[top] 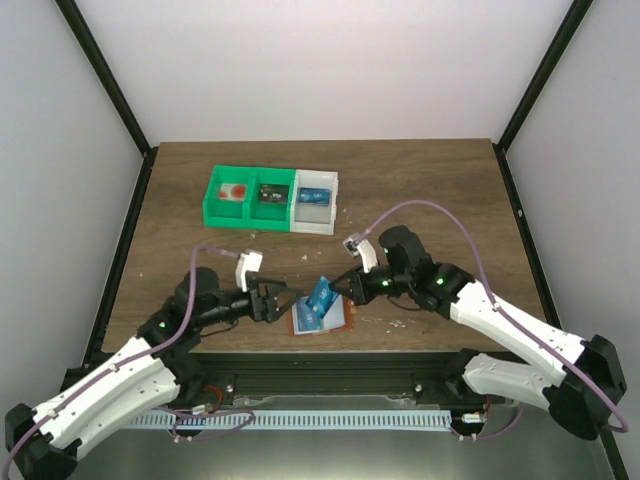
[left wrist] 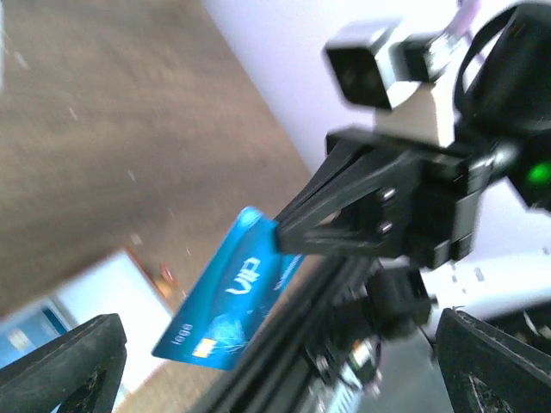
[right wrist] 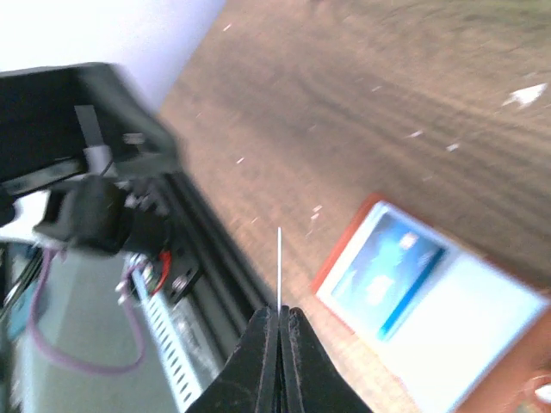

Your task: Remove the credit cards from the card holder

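Observation:
The card holder [top: 336, 317] lies open on the table near the front edge, orange-brown rim around a pale lining [right wrist: 482, 335]. One blue credit card [right wrist: 387, 275] sits in its pocket. Just above the holder my right gripper [top: 341, 288] is shut on another blue credit card [top: 322, 293], tilted up. That card shows edge-on [right wrist: 279, 258] between the right gripper's [right wrist: 279, 317] closed fingers, and face-on [left wrist: 228, 301] in the left wrist view. My left gripper [top: 285, 300] stands open just left of the held card, its fingers [left wrist: 69, 366] wide apart around nothing.
A green bin [top: 250, 198] and a white bin [top: 316, 215] stand side by side at the back of the table; a blue card [top: 314, 196] lies in the white one. The table's front rail [top: 330, 362] runs right below the holder.

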You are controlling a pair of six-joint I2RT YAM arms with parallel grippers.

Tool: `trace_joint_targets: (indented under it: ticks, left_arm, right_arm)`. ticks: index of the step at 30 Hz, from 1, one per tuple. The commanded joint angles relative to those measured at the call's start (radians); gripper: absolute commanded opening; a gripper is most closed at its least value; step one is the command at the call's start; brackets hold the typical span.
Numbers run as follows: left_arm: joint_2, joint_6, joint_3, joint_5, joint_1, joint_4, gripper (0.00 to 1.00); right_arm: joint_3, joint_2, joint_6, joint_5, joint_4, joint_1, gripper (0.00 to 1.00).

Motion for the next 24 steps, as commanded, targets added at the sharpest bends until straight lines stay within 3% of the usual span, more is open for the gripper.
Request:
trace_joint_targets:
  ticks: [1, 9, 14, 24]
  left_arm:
    - [-0.057, 0.094, 0.089, -0.285, 0.002, -0.157, 1.0]
    - [-0.016, 0.216, 0.152, -0.455, 0.002, -0.205, 1.0]
    - [0.016, 0.315, 0.181, -0.467, 0.002, -0.247, 1.0]
    - [-0.01, 0.331, 0.156, -0.475, 0.002, -0.225, 1.0]
  right_arm:
    - [0.029, 0.06, 0.101, 0.209, 0.123, -0.049, 0.0]
    - [0.099, 0.251, 0.241, 0.367, 0.341, -0.141, 0.0]
    - [0.173, 0.391, 0.288, 0.459, 0.438, -0.151, 0.0]
    - [0.336, 0.634, 0.364, 0.607, 0.558, -0.171, 0.0]
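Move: Out over the table, about 31 cm ahead of the right hand, 4 cm to its left and some 16 cm below, lies the white bin for the blue card it holds. The green tray adjoins the bin, about 18 cm farther left. The card holder is almost under the right hand, 3 cm to its left. From the left hand the bin lies roughly 32 cm ahead and 3 cm right, and the holder 1 cm ahead and 4 cm right, both about 17 cm below. Carrying the already pinched blue card away from the holder, the right hand sweeps about 23 cm forward to the white bin, sinking only slightly and swinging some 40 degrees clockwise, fingers kept shut. The left hand, empty and wide open, backs off forward and to its left, rising briefly before sinking again, and turns counter-clockwise as its fingertips lift. ##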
